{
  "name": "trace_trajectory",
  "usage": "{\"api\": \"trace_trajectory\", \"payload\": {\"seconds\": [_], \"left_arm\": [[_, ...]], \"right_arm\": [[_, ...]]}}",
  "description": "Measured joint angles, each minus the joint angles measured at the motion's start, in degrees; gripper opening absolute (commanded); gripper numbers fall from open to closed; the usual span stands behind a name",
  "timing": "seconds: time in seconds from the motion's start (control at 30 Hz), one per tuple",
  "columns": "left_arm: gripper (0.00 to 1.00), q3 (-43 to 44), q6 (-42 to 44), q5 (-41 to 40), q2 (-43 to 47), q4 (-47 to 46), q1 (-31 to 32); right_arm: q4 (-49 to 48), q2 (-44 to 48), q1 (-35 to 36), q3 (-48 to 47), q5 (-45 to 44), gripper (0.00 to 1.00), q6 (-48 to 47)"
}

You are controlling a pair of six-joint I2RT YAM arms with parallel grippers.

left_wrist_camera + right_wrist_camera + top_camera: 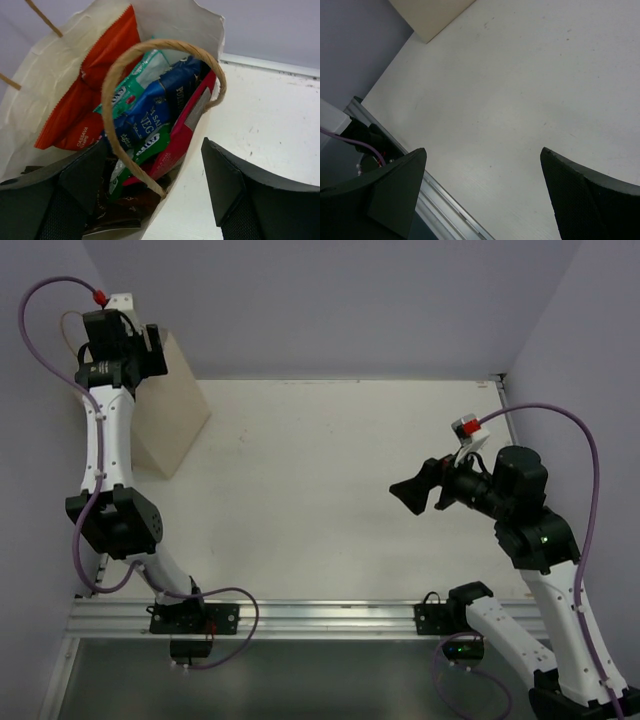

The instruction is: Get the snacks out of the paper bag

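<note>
The cream paper bag [172, 410] stands at the table's far left. In the left wrist view its open mouth [205, 25] shows the snacks: an orange chip bag [85, 95], a teal pack [137, 80], a blue pack [162, 97], a pink bag [187, 132], a green pack [150, 146] and a brown pack [117, 212]. A twisted handle [112, 85] loops over them. My left gripper [155, 145] [150, 348] is open above the bag mouth. One finger is over the snacks and the other is outside over the table. My right gripper [410, 495] [482, 150] is open and empty above the table at the right.
Purple walls close in the left, back and right sides. An aluminium rail [330, 618] runs along the near edge and also shows in the right wrist view [445, 200]. The bag's base [432, 15] shows at the top of the right wrist view.
</note>
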State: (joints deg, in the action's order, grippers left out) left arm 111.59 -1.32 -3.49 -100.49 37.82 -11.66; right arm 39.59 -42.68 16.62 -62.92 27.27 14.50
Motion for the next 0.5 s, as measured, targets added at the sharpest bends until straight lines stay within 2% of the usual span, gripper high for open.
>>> {"api": "trace_trajectory", "payload": {"seconds": [0.13,0.23,0.33,0.37,0.4,0.5], "left_arm": [[0.61,-2.14,1.53,4.76,-0.11,0.09,-0.17],[0.37,-3.39,2.34,7.48,-0.26,0.94,-0.07],[0.21,-3.61,2.93,9.53,-0.63,1.07,0.09],[0.07,-3.61,3.06,9.84,-0.70,1.09,0.20],[0.00,-3.61,3.34,10.08,-0.74,1.16,0.33],[0.00,-3.61,4.07,10.29,-0.76,1.44,1.75]], "right_arm": [[-0.13,-0.48,0.00,0.28,-0.02,0.99,-0.11],[-0.17,-0.83,0.00,0.31,-0.02,0.99,-0.13],[-0.22,-0.81,0.00,0.48,-0.02,0.99,-0.15],[-0.20,-0.81,0.00,0.52,-0.02,0.99,-0.15],[-0.22,-0.79,0.00,0.55,-0.02,0.99,-0.13],[-0.22,-0.52,0.00,0.55,-0.02,0.99,-0.15]]}}
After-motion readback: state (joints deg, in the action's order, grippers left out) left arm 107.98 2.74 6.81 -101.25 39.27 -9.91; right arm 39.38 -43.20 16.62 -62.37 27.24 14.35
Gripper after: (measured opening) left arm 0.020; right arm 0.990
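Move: The left hand is open over the paper bag, whose right rim passes about 4 cm to its right and 4 cm below. The rim's handle loop stands about 3 cm ahead and 1 cm right, level with the hand. Inside, the red cassava packet lies some 5 cm ahead, 6 left and 7 below, the blue packet about 5 ahead, 1 left and 8 below. From the right hand, the rim is some 29 cm ahead, 50 left and slightly lower. Left hand shifts about 5 cm right and 4 down, turning clockwise, and closes to pinch the bag's right rim. ##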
